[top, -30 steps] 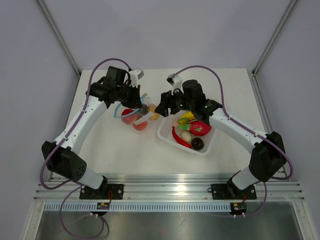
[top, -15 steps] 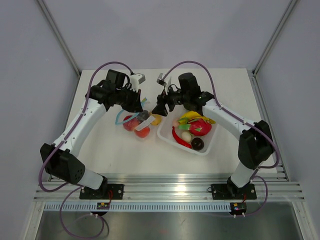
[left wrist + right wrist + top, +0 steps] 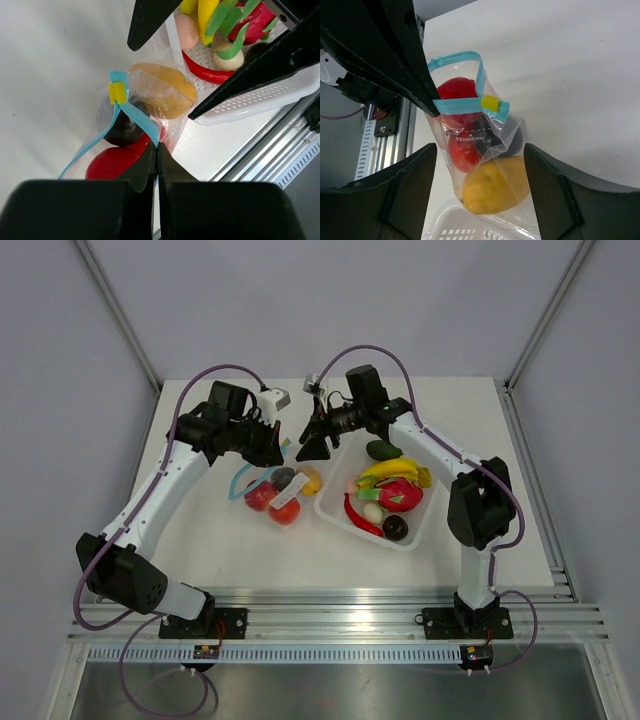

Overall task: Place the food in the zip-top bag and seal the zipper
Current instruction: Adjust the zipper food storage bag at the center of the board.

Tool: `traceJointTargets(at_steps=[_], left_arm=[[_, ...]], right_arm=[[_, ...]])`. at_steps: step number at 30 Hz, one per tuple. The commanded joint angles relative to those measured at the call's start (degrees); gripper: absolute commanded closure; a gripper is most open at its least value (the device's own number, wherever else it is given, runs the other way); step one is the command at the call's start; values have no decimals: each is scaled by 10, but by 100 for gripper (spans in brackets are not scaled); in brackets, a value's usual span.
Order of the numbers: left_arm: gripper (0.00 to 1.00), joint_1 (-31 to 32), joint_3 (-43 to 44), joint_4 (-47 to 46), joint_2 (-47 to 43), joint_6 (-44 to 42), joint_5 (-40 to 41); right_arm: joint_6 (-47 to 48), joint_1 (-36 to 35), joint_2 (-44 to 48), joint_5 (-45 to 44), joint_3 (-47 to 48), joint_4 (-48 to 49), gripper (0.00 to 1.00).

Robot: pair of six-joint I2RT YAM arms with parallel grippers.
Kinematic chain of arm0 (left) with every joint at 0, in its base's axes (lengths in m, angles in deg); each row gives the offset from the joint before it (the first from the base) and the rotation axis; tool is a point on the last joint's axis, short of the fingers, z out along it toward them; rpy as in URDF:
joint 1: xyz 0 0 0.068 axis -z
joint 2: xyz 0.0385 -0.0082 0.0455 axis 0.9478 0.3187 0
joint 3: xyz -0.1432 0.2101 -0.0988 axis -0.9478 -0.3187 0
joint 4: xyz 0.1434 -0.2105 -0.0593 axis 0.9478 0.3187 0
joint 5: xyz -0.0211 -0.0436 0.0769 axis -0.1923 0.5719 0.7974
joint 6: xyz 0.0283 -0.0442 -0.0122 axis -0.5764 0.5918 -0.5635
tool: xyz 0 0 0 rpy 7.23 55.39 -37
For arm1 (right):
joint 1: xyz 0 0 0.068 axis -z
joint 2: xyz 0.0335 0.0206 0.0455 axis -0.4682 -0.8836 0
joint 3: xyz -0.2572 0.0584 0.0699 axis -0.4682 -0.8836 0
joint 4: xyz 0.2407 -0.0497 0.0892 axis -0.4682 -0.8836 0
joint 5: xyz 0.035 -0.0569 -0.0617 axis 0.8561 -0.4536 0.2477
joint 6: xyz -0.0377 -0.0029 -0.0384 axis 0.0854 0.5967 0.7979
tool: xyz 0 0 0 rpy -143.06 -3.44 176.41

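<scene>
The zip-top bag (image 3: 279,491) lies left of the tray and holds a red, a dark brown and a yellow-orange toy fruit. In the left wrist view my left gripper (image 3: 156,146) is shut on the light blue zipper (image 3: 138,120), near its yellow slider (image 3: 117,92). In the top view it (image 3: 271,451) is above the bag's far edge. My right gripper (image 3: 315,445) is open. In its wrist view (image 3: 480,150) it straddles the bag (image 3: 485,165) without touching it. The zipper (image 3: 465,105) still gapes in a loop on one side.
A white tray (image 3: 335,512) right of the bag holds a red dragon fruit (image 3: 400,494), banana, red chilli, green avocado (image 3: 383,449), dark fruit and pale egg-like piece. The metal rail runs along the near table edge. Frame posts stand at the far corners.
My right arm has swung away from the tray, back and left, close to my left gripper, uncovering the avocado. My left gripper keeps its hold; the bag has shifted slightly.
</scene>
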Motion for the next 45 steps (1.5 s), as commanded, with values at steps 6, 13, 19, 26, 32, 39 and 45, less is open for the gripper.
traceJointTargets(at_steps=[6,13,19,26,32,39,45], left_arm=[[100,0,5,-13,-24,-16,-28],[100,0,4,-13,-29,-17,-31],[100,1,3,-12,-32,-16,-31],[100,1,-4,-13,-33,-13,-26],[100,1,-11,-15,-37,-12,-19],[100,1,-19,-16,-45,-12,-10],[100,1,-16,-14,-48,-9,-4]], right_arm=[[-39,-4,-19,66,23,36,22],[-43,-13,-43,66,43,33,21],[-46,-22,-58,77,66,27,26],[-75,-26,-48,79,65,56,43],[-94,-25,-38,74,59,77,56],[-112,-26,-17,72,37,117,50],[-111,-26,-19,65,44,104,100]])
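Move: The right hand, fingers wide open, has the free end of the blue zipper strip about 4 cm to its left, 1 cm back and roughly level with it. The yellow slider sits on the strip some 5 cm left and 2 cm back, the yellow fruit in the bag lies about 13 cm below, 1 cm right, and the white basket's middle is around 17 cm right, 3 cm back, 15 cm below. From the left hand, that strip end is about 4 cm ahead and 2 cm right, level. The right hand eases about 3 cm to its left and a centimetre back, dipping nearly 2 cm on the way and rising again, its wrist turning some 10 degrees, so that its open fingers come around the strip's free end beside the yellow slider. There they close from wide open to shut, pinching that end, while the left fingers keep their pinch on the rim nearer the base and draw back only about a centimetre. ##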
